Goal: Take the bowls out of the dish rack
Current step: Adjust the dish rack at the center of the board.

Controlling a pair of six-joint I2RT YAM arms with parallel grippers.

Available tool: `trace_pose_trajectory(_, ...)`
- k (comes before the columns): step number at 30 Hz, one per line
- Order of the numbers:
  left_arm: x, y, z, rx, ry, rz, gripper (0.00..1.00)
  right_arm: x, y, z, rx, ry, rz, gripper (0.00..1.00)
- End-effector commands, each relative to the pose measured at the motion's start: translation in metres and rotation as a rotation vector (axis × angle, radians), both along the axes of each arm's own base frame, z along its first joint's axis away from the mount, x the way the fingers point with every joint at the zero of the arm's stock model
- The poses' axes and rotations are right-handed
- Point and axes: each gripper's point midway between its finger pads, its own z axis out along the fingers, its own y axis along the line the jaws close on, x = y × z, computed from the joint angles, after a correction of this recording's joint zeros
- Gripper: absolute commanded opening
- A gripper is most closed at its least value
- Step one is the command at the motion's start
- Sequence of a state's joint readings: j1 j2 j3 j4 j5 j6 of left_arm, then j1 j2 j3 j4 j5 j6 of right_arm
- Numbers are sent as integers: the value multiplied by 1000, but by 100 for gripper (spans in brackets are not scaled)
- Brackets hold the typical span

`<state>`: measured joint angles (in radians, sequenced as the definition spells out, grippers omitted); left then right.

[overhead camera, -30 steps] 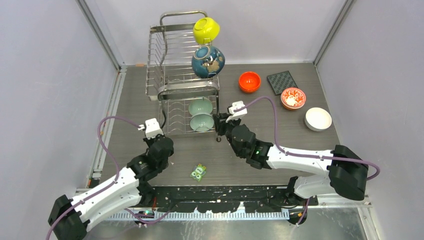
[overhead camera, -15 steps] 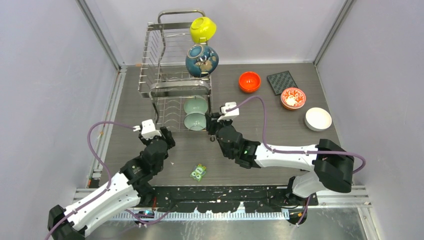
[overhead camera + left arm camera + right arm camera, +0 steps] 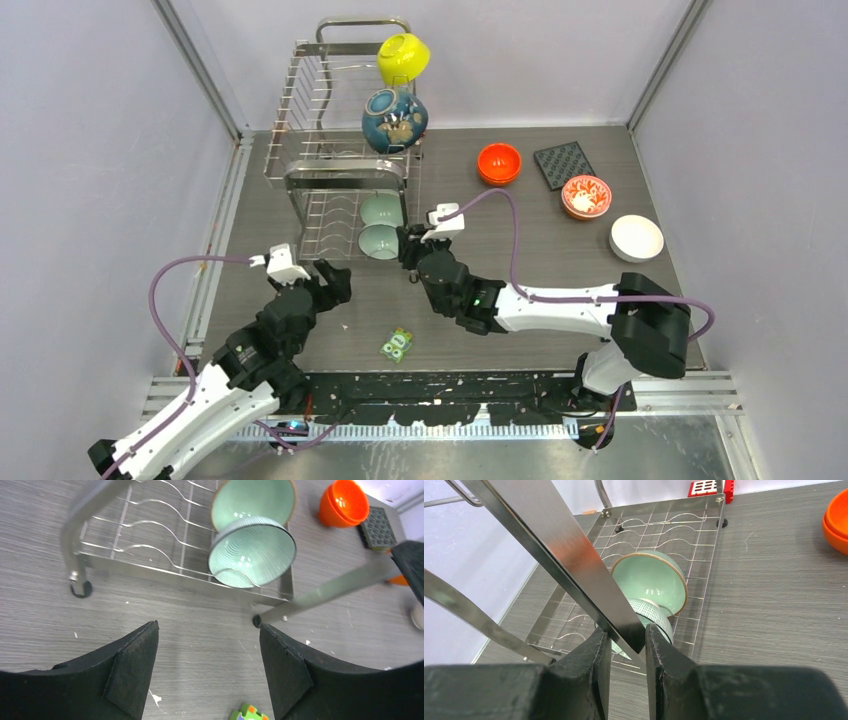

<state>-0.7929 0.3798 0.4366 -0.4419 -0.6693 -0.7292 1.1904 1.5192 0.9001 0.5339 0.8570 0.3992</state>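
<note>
The steel wire dish rack (image 3: 338, 172) stands at the back left. On its top tier sit a yellow-green bowl (image 3: 403, 57) and a dark teal-blue bowl (image 3: 394, 120). Two pale green bowls (image 3: 380, 226) stand on edge in the lower tier, also seen in the left wrist view (image 3: 251, 550) and the right wrist view (image 3: 651, 582). My right gripper (image 3: 626, 635) is shut on the rack's flat steel front post (image 3: 559, 545). My left gripper (image 3: 207, 627) hangs open over bare table, just in front of the rack (image 3: 165, 572). An orange bowl (image 3: 499, 163), a red-flowered bowl (image 3: 586, 196) and a white bowl (image 3: 636, 238) rest on the table at right.
A dark square mat (image 3: 564, 164) lies beside the orange bowl. A small green toy (image 3: 397, 344) lies on the table between the arms, near my left fingers (image 3: 247, 713). A red-white block (image 3: 711, 487) stands behind the rack's far end. Grey walls close in the table.
The rack with its bowls has slid left, held by my right gripper. My left gripper has opened wide and risen a little.
</note>
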Motion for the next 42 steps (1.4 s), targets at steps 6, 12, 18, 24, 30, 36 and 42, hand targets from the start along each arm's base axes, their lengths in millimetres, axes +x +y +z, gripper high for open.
trace_pose_trajectory(6,-18,-30,24,-130,-22,-194,93,-41,63,-22,108,147,273,21)
trace_pose_trajectory(12,-16,-45,40,-146,-96,-273,99,-47,41,-19,50,157,267,57)
trace_pose_trajectory(18,-11,-56,55,-63,-131,-338,100,-57,0,0,-43,144,258,77)
trace_pose_trajectory(24,-6,-66,83,-3,-237,-408,100,-77,-76,-6,-209,161,231,82)
trace_pose_trajectory(30,0,-96,105,23,-342,-507,100,-82,-152,-5,-175,116,97,84)
trace_pose_trajectory(36,-8,-125,131,77,-509,-606,100,-83,-177,-4,-117,88,42,84)
trace_pose_trajectory(42,7,-134,127,146,-557,-540,97,-79,-174,-8,-146,85,28,84)
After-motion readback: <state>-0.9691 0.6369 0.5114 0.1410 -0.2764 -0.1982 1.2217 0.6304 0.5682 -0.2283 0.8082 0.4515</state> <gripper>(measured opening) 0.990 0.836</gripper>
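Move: The right hand already has the dish rack's front right post between its nearly shut fingers. From this hand the front pale green bowl on the lower tier is about 5 cm ahead, 8 cm left and 8 cm below; the blue bowl on the upper tier is some 11 cm ahead, 2 cm left and 15 cm above. That same post stands roughly 17 cm to the right and 6 cm ahead of the empty left hand, its middle about 4 cm higher. The right hand, still gripping the front right post, nudges the dish rack left by a centimetre or so, then opens, comes free of the post and backs off about 8 cm towards its base before swinging nearly 20 cm to the right, clear of the rack. Meanwhile the empty left hand draws back slightly, opens fully and travels some 13 cm to the right across the rack's front towards that post, rising about 9 cm as its wrist turns clockwise and tips its fingertips up. ##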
